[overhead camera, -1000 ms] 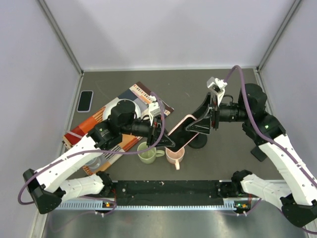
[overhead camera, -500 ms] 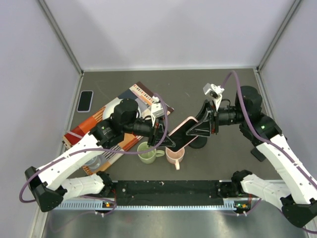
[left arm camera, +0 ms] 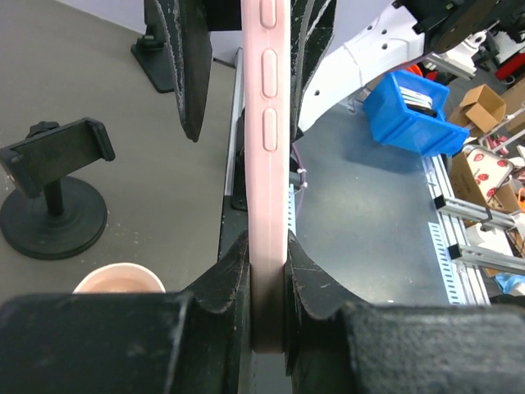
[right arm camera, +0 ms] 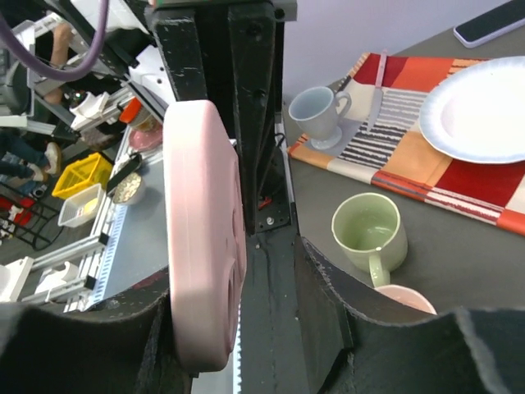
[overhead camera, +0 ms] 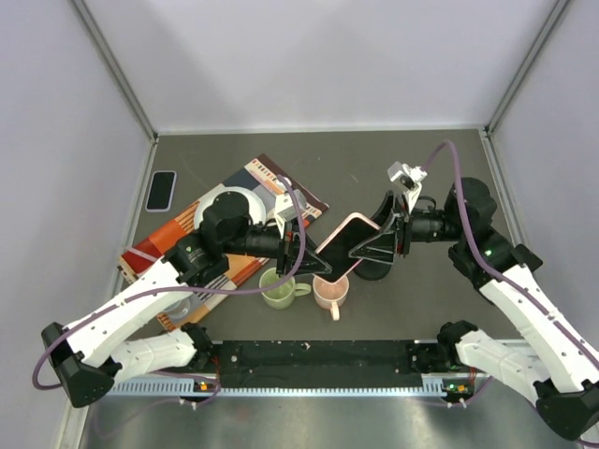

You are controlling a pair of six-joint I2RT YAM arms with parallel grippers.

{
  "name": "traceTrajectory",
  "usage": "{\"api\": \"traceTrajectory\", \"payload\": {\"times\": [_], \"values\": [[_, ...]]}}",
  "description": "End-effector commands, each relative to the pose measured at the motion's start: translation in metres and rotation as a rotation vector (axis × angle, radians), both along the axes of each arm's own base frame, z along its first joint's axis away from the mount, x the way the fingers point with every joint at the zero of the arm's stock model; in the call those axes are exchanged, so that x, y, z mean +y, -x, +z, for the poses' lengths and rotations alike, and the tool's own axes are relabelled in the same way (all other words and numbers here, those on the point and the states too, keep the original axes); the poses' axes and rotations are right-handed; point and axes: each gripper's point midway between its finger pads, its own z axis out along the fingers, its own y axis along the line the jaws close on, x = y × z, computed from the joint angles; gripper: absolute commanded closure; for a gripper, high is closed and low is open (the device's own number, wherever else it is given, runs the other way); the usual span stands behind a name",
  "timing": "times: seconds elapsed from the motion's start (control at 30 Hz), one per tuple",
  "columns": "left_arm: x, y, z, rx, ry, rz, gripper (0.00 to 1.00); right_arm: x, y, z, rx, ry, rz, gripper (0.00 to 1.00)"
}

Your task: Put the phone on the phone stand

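The phone [overhead camera: 342, 245], in a pink case, hangs edge-up above the table between both arms. My left gripper [overhead camera: 306, 254] is shut on its lower end; in the left wrist view the phone's pink edge [left arm camera: 267, 156] is pinched between the jaws of that gripper [left arm camera: 267, 254]. My right gripper [overhead camera: 376, 239] straddles the other end and stands open. In the right wrist view the phone [right arm camera: 205, 246] lies against one finger of that gripper [right arm camera: 246, 283], with a gap to the other. The black phone stand [left arm camera: 53, 197] stands on the table, partly hidden under the right gripper [overhead camera: 374, 269].
A green mug [overhead camera: 279, 288] and a pink mug [overhead camera: 330, 293] stand just below the phone. A striped mat [overhead camera: 187, 245] at the left holds a white plate [right arm camera: 484, 107] and a pale mug [right arm camera: 320, 111]. A dark phone [overhead camera: 161, 190] lies at the far left.
The right gripper has shifted a little along the phone's upper end and its wrist has dropped slightly. The left gripper still holds the phone, which has barely moved.
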Motion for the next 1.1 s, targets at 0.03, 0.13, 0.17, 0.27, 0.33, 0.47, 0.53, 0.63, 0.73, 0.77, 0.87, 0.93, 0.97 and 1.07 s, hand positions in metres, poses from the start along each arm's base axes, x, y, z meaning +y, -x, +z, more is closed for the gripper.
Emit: {"api": "traceTrajectory", "payload": {"times": [0.03, 0.13, 0.17, 0.27, 0.33, 0.47, 0.53, 0.63, 0.73, 0.77, 0.87, 0.93, 0.97, 1.07], "values": [[0.001, 0.014, 0.049, -0.096, 0.190, -0.064, 1.00, 0.002, 0.006, 0.033, -0.086, -0.123, 0.011, 0.58], [0.001, 0.014, 0.048, -0.098, 0.185, -0.061, 1.00, 0.000, 0.007, 0.046, -0.100, -0.159, -0.007, 0.59], [0.001, 0.014, 0.047, -0.098, 0.185, -0.061, 1.00, 0.000, 0.008, 0.050, -0.105, -0.174, -0.009, 0.59], [0.001, 0.014, 0.048, -0.096, 0.189, -0.064, 1.00, -0.001, 0.009, 0.056, -0.096, -0.191, -0.007, 0.63], [0.001, 0.015, 0.050, -0.098, 0.195, -0.067, 1.00, -0.001, 0.010, 0.060, -0.110, -0.207, -0.003, 0.65], [0.000, 0.014, 0.050, -0.094, 0.196, -0.067, 1.00, -0.001, 0.014, 0.064, -0.105, -0.229, 0.013, 0.67], [0.000, 0.014, 0.051, -0.094, 0.199, -0.072, 1.00, -0.001, 0.015, 0.066, -0.112, -0.243, 0.014, 0.69], [-0.001, 0.015, 0.052, -0.092, 0.203, -0.076, 1.00, -0.001, 0.017, 0.067, -0.111, -0.257, 0.031, 0.72], [-0.002, 0.014, 0.050, -0.089, 0.199, -0.076, 1.00, 0.000, 0.017, 0.067, -0.102, -0.264, 0.044, 0.86], [-0.002, 0.014, 0.051, -0.091, 0.201, -0.076, 1.00, 0.001, 0.017, 0.067, -0.089, -0.266, 0.052, 0.91], [-0.003, 0.012, 0.049, -0.087, 0.197, -0.070, 1.00, 0.000, 0.023, 0.068, -0.099, -0.284, 0.081, 1.00], [-0.004, 0.010, 0.049, -0.081, 0.190, -0.059, 1.00, -0.001, 0.024, 0.065, -0.103, -0.284, 0.081, 1.00], [-0.004, 0.009, 0.050, -0.080, 0.185, -0.053, 1.00, -0.002, 0.025, 0.065, -0.110, -0.283, 0.071, 1.00], [-0.005, -0.002, 0.045, -0.054, 0.141, 0.011, 0.64, -0.003, 0.004, 0.060, -0.107, -0.260, -0.066, 1.00]]}}
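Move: The phone is in the left hand's grip, its middle about 4 cm right of that hand, 2 cm ahead and 3 cm up. From the open right hand, its middle is some 3 cm left, level fore and aft and 1 cm up. Roughly 30 cm below, the round-based phone stand lies about 12 cm ahead and 5 cm right of the right hand. The pink mug is about 4 cm ahead and 6 cm left of the right hand. Upwards, about 5 cm, goes the right hand towards the phone's upper right end, its left-pointing fingers tipping up some 15 degrees, and near the top they close and pinch the phone front to back. The left hand keeps its grip on the other end, easing up about 2 cm with a slight upward tip of its fingers. ##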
